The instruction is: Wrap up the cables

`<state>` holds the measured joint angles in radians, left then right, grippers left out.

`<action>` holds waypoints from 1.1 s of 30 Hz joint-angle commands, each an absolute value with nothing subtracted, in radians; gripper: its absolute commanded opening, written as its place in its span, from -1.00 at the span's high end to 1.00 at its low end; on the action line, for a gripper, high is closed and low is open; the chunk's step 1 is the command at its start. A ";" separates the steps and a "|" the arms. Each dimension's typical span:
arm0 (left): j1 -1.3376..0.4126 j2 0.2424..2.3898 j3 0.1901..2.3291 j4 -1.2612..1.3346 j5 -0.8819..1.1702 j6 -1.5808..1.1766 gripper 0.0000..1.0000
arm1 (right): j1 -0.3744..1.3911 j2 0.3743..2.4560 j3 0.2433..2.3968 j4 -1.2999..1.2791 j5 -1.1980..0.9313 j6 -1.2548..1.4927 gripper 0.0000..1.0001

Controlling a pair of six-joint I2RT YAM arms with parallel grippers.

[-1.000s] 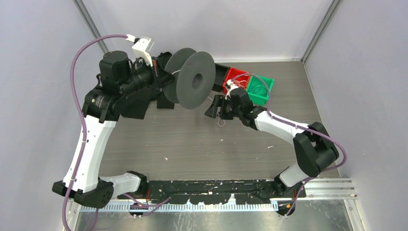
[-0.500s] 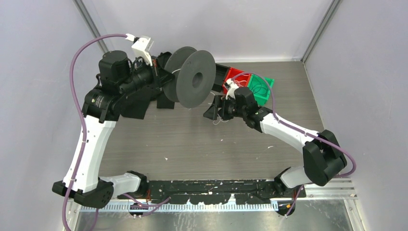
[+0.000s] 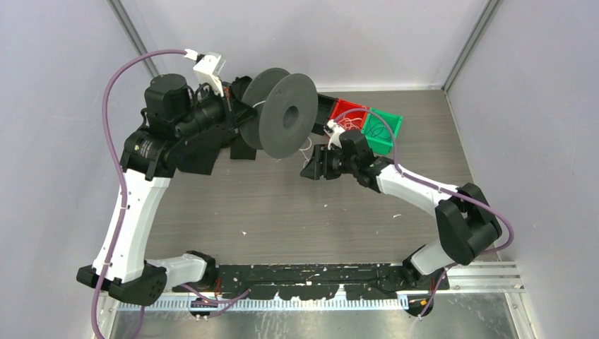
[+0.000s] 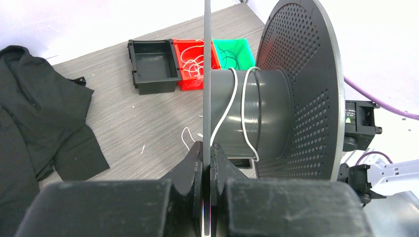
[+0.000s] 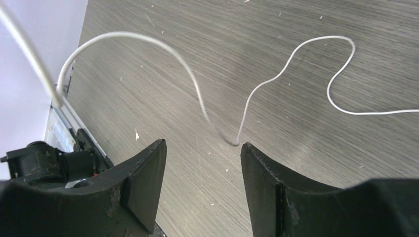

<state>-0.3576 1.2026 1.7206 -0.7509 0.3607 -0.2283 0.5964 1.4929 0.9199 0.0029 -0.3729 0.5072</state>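
Note:
My left gripper (image 4: 206, 148) is shut on the thin edge of a dark grey spool's (image 3: 286, 116) near flange and holds the spool up above the table. A white cable (image 4: 231, 113) loops round the spool's hub and trails down to the table. In the top view my right gripper (image 3: 311, 169) sits just below and right of the spool. Seen from the right wrist, that gripper (image 5: 202, 144) is open with nothing between its fingers. The curly white cable (image 5: 296, 54) lies on the table just ahead of its fingertips, one end rising to the upper left.
Black bin (image 4: 154, 64), red bin (image 4: 190, 61) holding more white cables, and green bin (image 4: 234, 49) with thin dark wires stand in a row at the back. A black cloth (image 4: 39, 113) lies on the table's left part. Grey walls enclose the table.
My right gripper has shifted slightly and turned, and its jaws have narrowed a little. The left arm and the spool have not moved.

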 commanded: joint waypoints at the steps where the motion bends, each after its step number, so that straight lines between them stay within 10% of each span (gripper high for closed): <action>1: -0.351 1.177 1.773 -0.632 0.395 -0.238 1.00 | 0.603 1.513 0.940 0.092 -0.312 0.518 -0.24; 12: -0.351 1.177 1.781 -0.639 0.399 -0.242 0.99 | 0.601 1.573 0.951 0.179 -0.286 0.533 -0.29; 21: -0.350 1.204 1.776 -0.617 0.363 -0.305 0.99 | 0.603 1.669 0.971 0.319 -0.297 0.649 0.94; 33: -0.365 1.310 1.677 -0.498 -0.234 -0.556 0.99 | 0.812 1.439 0.949 -0.086 -0.128 0.513 0.99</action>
<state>-0.3576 1.3144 1.7203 -0.6685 0.0490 -0.4423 0.6964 1.5723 0.8959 0.0975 -0.2398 0.6029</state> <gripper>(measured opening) 0.037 0.028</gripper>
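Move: The white cable's free run crosses in front of the right hand's open fingers, about 4 cm ahead, 2 cm to its left and 3 cm lower. The spool hangs some 8 cm left of that hand, roughly 1 cm farther out and 28 cm above; the black box is about 21 cm ahead, straight out, and 11 cm lower. From the left hand, which already grips the spool's flange, that cable spot lies some 5 cm ahead, 13 cm right and 33 cm below. The right hand eases about 4 cm forward, sinking some 3 cm and edging 2 cm left, and shuts its wide-open fingers on the white cable, pinching it between the tips, then draws it back some 5 cm towards the base at that lower height. The left hand keeps its grip on the spool's flange and stays still until the pinch is made, then swings the spool forward, away from the base, about 7 cm, with a little left and down, turning some 20 degrees counter-clockwise as the right hand pulls back. ##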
